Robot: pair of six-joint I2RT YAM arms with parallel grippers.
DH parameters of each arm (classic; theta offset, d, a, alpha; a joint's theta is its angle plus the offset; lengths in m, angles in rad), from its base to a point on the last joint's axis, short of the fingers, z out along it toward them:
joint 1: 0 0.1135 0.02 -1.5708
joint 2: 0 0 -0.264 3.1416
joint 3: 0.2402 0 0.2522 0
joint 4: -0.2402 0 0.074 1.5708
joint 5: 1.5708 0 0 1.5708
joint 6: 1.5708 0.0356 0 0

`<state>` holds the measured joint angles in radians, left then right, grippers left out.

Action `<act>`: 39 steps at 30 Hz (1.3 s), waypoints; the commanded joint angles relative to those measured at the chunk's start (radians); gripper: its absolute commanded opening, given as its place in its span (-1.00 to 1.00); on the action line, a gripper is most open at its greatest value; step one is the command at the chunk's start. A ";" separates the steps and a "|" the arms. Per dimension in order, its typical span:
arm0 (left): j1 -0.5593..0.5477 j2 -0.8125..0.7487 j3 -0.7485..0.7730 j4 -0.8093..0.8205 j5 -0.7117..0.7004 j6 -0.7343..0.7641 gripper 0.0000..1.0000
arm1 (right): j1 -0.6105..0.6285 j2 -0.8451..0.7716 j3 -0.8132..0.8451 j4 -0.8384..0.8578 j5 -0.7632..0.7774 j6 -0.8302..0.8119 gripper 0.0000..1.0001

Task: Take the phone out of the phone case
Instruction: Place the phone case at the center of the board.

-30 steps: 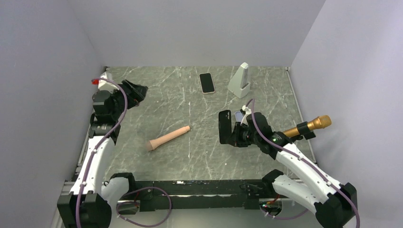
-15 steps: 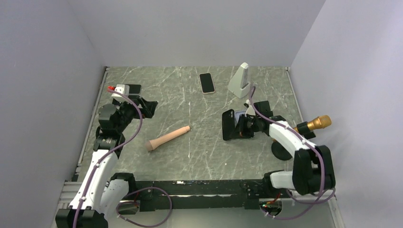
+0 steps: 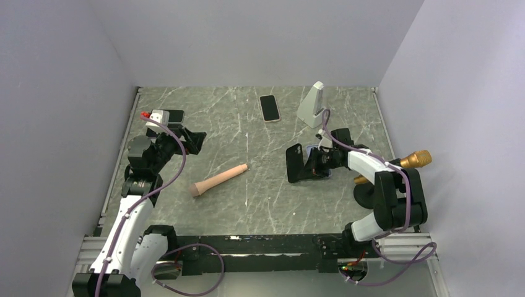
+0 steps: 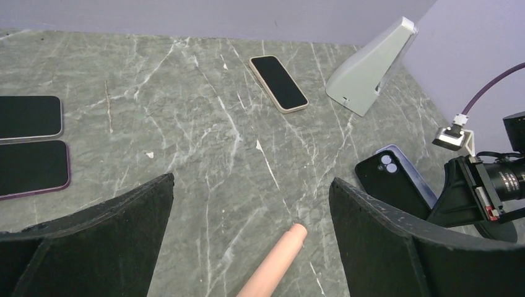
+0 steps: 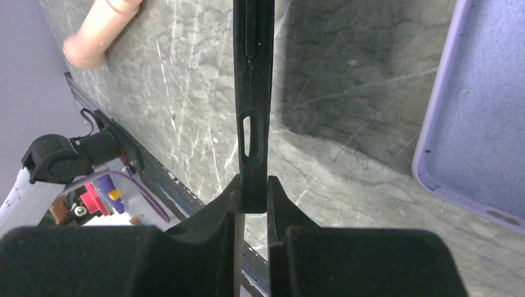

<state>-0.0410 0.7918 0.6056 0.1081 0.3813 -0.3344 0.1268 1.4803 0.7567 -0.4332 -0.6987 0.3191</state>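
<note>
A black phone case (image 3: 295, 164) stands on edge at the table's right middle. My right gripper (image 3: 311, 166) is shut on its rim. In the right wrist view the case's thin edge (image 5: 252, 93) runs straight up from the closed fingers, my right gripper (image 5: 252, 185) pinching its lower end. I cannot tell whether a phone sits inside it. A lavender case (image 5: 477, 124) lies flat just beside it. A cream-edged phone (image 3: 269, 107) lies face up at the back. My left gripper (image 3: 195, 141) hovers open at the left, and in the left wrist view my left gripper (image 4: 251, 182) holds nothing.
A pink wooden handle (image 3: 218, 180) lies in the middle of the table. A grey wedge stand (image 3: 312, 105) sits at the back right. A gold microphone (image 3: 412, 161) stands on its base at the right edge. Two dark phones (image 4: 30, 116) (image 4: 32, 167) lie at the back left.
The right arm folded back toward the right and brought the black case lower, still gripped. The left arm shifted slightly back and to the right, then held still.
</note>
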 commanded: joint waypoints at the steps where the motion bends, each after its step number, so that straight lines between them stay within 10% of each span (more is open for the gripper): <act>1: -0.002 -0.002 0.023 0.043 0.024 0.010 0.96 | -0.002 0.028 0.063 0.013 0.000 -0.029 -0.91; 14: -0.002 0.013 0.026 0.025 0.002 0.020 0.95 | -0.001 0.054 0.098 -0.022 0.113 -0.026 -0.60; 39: -0.002 -0.006 0.023 0.014 -0.011 0.020 0.96 | 0.247 -0.108 0.277 -0.231 0.601 0.037 0.74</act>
<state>-0.0410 0.8021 0.6056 0.1001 0.3748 -0.3336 0.3141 1.4036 0.9737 -0.6323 -0.2523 0.3237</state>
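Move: The right hand pinches the black phone case by its near right corner, the case's middle some 6 cm ahead, 3 cm left and 2 cm below; the bare board spot for it lies about 7 cm ahead, 2 cm left and 4 cm down. The purple case's middle is roughly 8 cm ahead and 8 cm right, the pink microphone's some 36 cm left, level with the hand. From the left hand that spot is about 40 cm right, 3 cm ahead, 24 cm down. The right hand, its fingers slanting left and down, eases the held black case about 1.5 cm forward and 1 cm down to the board just left of the purple case, then opens from nearly shut to about three-quarters wide while creeping forward and slightly right. It lets go and lifts straight off by nearly 5 cm, the fingers tipping some 20 degrees steeper towards the board and ending clear of the case. ##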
